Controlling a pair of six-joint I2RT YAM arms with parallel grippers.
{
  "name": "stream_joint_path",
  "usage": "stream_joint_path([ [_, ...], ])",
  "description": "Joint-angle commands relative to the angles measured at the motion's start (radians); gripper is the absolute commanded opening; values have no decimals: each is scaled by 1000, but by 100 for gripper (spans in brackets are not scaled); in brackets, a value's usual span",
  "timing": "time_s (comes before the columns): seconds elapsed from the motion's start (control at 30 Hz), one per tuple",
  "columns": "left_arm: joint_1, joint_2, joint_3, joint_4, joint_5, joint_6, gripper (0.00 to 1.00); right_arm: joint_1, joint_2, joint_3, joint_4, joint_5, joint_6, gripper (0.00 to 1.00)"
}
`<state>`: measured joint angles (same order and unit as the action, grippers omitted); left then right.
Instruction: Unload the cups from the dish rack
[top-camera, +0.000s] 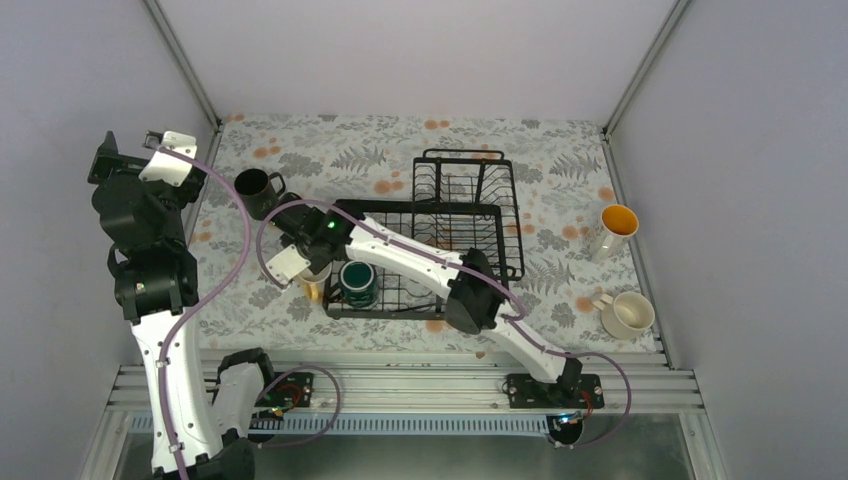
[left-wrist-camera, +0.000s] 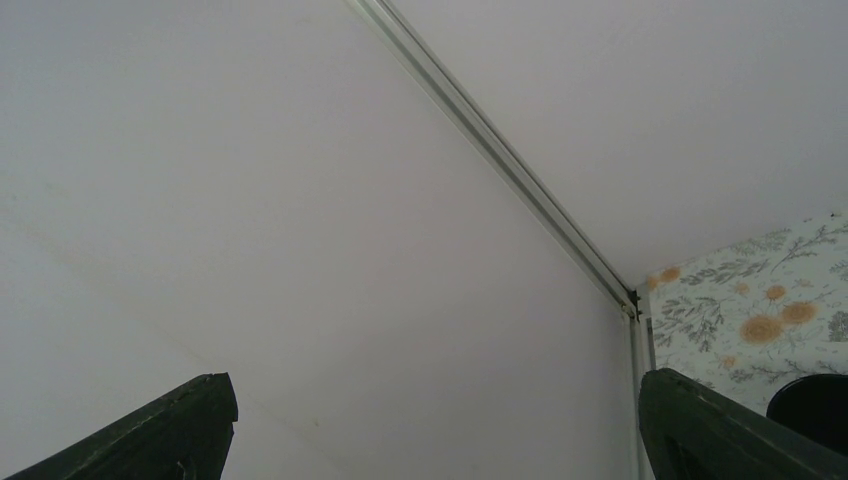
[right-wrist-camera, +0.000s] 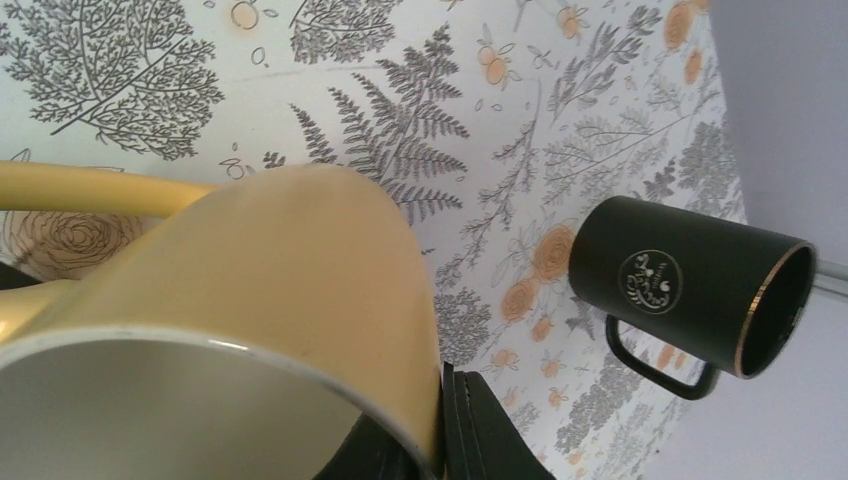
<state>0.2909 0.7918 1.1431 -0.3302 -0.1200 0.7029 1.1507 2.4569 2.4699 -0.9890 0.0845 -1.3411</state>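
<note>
The black wire dish rack (top-camera: 497, 232) stands mid-table, and a dark teal-green cup (top-camera: 358, 283) sits in its near left part. My right gripper (top-camera: 308, 272) reaches over the rack's left edge and is shut on the rim of the pale yellow cup (top-camera: 316, 287). In the right wrist view that yellow cup (right-wrist-camera: 250, 300) fills the left side, its wall pinched in the gripper (right-wrist-camera: 435, 430), one finger inside and one outside. A black cup (top-camera: 257, 192) stands on the cloth left of the rack. My left gripper (top-camera: 128, 148) is raised at the far left wall, open and holding nothing.
A tall white cup with an orange inside (top-camera: 615, 228) and a cream-white cup (top-camera: 627, 314) stand on the patterned cloth at the right. The left wrist view holds bare wall, a corner rail (left-wrist-camera: 520, 180) and the black cup's edge (left-wrist-camera: 815, 405). Walls close three sides.
</note>
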Motion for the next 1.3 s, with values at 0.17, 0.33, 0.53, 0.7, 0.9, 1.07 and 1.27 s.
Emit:
stream_joint_path([
  [0.17,3,-4,-31,29,18,-9,100,-58,31,0,-271,70,-4,3],
  [0.33,3,16,-16,30,21,-26,100,-62,-3,-25,-245,72,-13,3],
  [0.53,4,15,-5,18,39,-45,100,-60,15,-25,-189,98,-54,3],
  [0.7,4,6,-16,13,35,-28,100,-57,40,-24,-117,124,-52,37],
  [0.9,3,-15,-52,17,42,-12,100,-57,41,-23,-32,133,-59,51],
  [1.07,3,-21,-64,19,42,-17,100,-59,9,-24,94,112,-55,65],
  [1.27,4,-26,-64,-12,85,-34,100,-60,-59,-21,122,99,-7,76],
])
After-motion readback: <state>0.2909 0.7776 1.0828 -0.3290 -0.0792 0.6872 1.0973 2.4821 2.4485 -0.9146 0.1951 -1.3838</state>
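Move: Just left of the dish rack, the right hand already holds the yellow mug by its rim. The spot where it will stand is about 5 cm to the hand's right, 1 cm back and 7 cm below. The green mug stands roughly 11 cm right and 4 cm back, the black mug about 9 cm left and 15 cm ahead, and the rack's middle some 24 cm right and 3 cm ahead. From the high left hand, that spot lies some 24 cm right, 2 cm back and 38 cm down. Pushing the yellow mug's side against the rack's left edge, the right hand goes about 5 cm right and 3 cm down, its left side dipping some 10 degrees. There it opens wide and frees the rim, then eases forward, turns back left and rises as the tilt undoes. The empty left hand sinks about 2 cm. ##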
